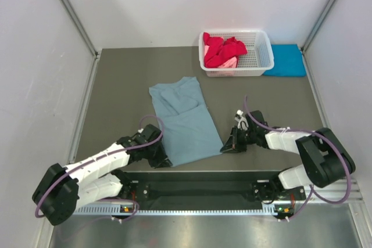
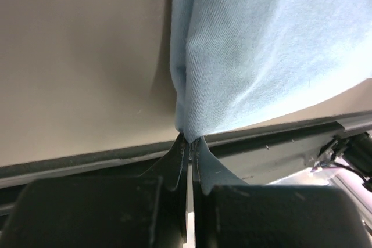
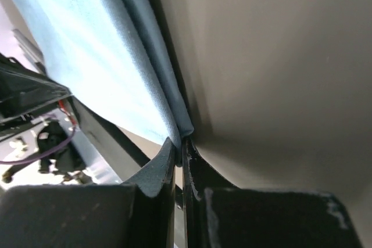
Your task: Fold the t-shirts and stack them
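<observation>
A dusty grey-blue t-shirt (image 1: 185, 121) lies folded lengthwise in the middle of the table. My left gripper (image 1: 164, 161) is shut on its near left corner, with the cloth (image 2: 256, 50) pinched between the fingertips (image 2: 181, 146). At the near right corner my right gripper (image 1: 228, 147) is shut on the hem, where the folded edge (image 3: 168, 97) runs into the jaws. Red and pink t-shirts (image 1: 221, 51) sit crumpled in the basket at the back. A turquoise t-shirt (image 1: 286, 60) lies folded to the right of the basket.
The white lattice basket (image 1: 258, 55) stands at the back right of the grey table. White walls and metal rails (image 1: 81, 114) close in both sides. The arms' base bar (image 1: 197, 190) runs along the near edge.
</observation>
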You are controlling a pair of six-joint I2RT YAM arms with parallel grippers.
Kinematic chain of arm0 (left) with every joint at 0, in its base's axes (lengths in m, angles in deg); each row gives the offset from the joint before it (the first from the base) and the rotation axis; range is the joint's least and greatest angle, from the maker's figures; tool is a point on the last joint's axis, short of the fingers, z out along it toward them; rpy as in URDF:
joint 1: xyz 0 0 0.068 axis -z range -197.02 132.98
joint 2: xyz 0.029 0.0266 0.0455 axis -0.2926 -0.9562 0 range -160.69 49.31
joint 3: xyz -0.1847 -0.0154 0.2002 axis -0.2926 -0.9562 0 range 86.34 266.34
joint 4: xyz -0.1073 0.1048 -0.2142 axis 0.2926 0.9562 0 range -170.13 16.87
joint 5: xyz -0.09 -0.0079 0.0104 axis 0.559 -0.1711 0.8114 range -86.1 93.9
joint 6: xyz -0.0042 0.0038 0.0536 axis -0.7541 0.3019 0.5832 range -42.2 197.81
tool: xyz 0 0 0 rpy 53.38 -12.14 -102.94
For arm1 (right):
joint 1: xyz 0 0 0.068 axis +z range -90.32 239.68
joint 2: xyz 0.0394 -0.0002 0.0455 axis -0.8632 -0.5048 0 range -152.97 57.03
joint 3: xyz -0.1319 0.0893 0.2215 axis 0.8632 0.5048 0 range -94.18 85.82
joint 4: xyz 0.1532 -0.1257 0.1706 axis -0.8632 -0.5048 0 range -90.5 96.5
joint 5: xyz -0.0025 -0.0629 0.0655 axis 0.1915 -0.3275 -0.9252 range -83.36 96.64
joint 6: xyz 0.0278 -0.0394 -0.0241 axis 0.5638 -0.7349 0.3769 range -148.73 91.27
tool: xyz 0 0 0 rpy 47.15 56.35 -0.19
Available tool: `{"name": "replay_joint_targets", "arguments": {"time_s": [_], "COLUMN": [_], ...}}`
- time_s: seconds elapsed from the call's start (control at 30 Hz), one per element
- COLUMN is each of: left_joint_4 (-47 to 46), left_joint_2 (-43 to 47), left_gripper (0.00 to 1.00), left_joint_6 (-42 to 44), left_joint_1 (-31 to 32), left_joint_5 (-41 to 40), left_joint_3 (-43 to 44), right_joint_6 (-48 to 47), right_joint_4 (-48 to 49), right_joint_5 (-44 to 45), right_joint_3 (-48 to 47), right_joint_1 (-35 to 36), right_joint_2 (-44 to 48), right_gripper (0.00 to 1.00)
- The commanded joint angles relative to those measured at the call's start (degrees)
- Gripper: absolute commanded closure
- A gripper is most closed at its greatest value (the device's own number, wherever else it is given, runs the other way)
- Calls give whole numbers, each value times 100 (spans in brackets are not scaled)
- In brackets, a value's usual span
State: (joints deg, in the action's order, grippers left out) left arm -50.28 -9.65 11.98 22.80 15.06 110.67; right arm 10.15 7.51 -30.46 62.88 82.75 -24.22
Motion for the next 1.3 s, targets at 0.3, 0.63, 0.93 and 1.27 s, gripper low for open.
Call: {"name": "replay_joint_targets", "arguments": {"time_s": [0.3, 0.63, 0.93, 1.27], "left_joint_4": [838, 1744, 1585, 1331], "left_joint_2": [895, -77, -2809, -4755], "left_gripper": [100, 100, 100, 100], "left_joint_6": [-80, 964, 2644, 2970], "left_joint_1": [62, -1128, -2741, -3348], "left_joint_5": [141, -203, 563, 923], "left_joint_3": [237, 2249, 4832, 6565], "right_joint_6": [138, -476, -1031, -1347], "right_joint_4": [-1199, -2658, -3159, -3599], "right_joint_5": [634, 792, 546, 406], "right_joint_3": [-105, -2687, -5649, -8522], "right_joint_1": [1111, 656, 260, 136], "right_joint_2": [1366, 631, -1714, -4081], "right_gripper": [100, 100, 100, 100]}}
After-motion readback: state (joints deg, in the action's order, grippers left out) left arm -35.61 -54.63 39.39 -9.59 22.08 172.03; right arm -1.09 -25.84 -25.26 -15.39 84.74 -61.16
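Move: Both hands already pinch the near corners of the blue t-shirt, just above the table. The left hand's goal, the shirt's far left corner, is roughly 35 cm ahead and 10 cm to its left; the right hand's, the far right corner, is about 35 cm ahead and 10 cm to its left. From the right hand, the white basket stands some 49 cm ahead and 11 cm right, the red t-shirt in it 49 cm ahead and 3 cm right. Keeping the near corners pinched, both hands first lift them a few centimetres while easing back, the right by nearly 4 cm and the left by about 1. Then they sweep up and forward together over the lying half towards the shirt's far end, ending some 25–30 cm ahead of where they began, with the right also bearing about 10 cm left and the left about 5, the fingers tipping forward 10 to 15 degrees as they crest and begin to sink slightly. ##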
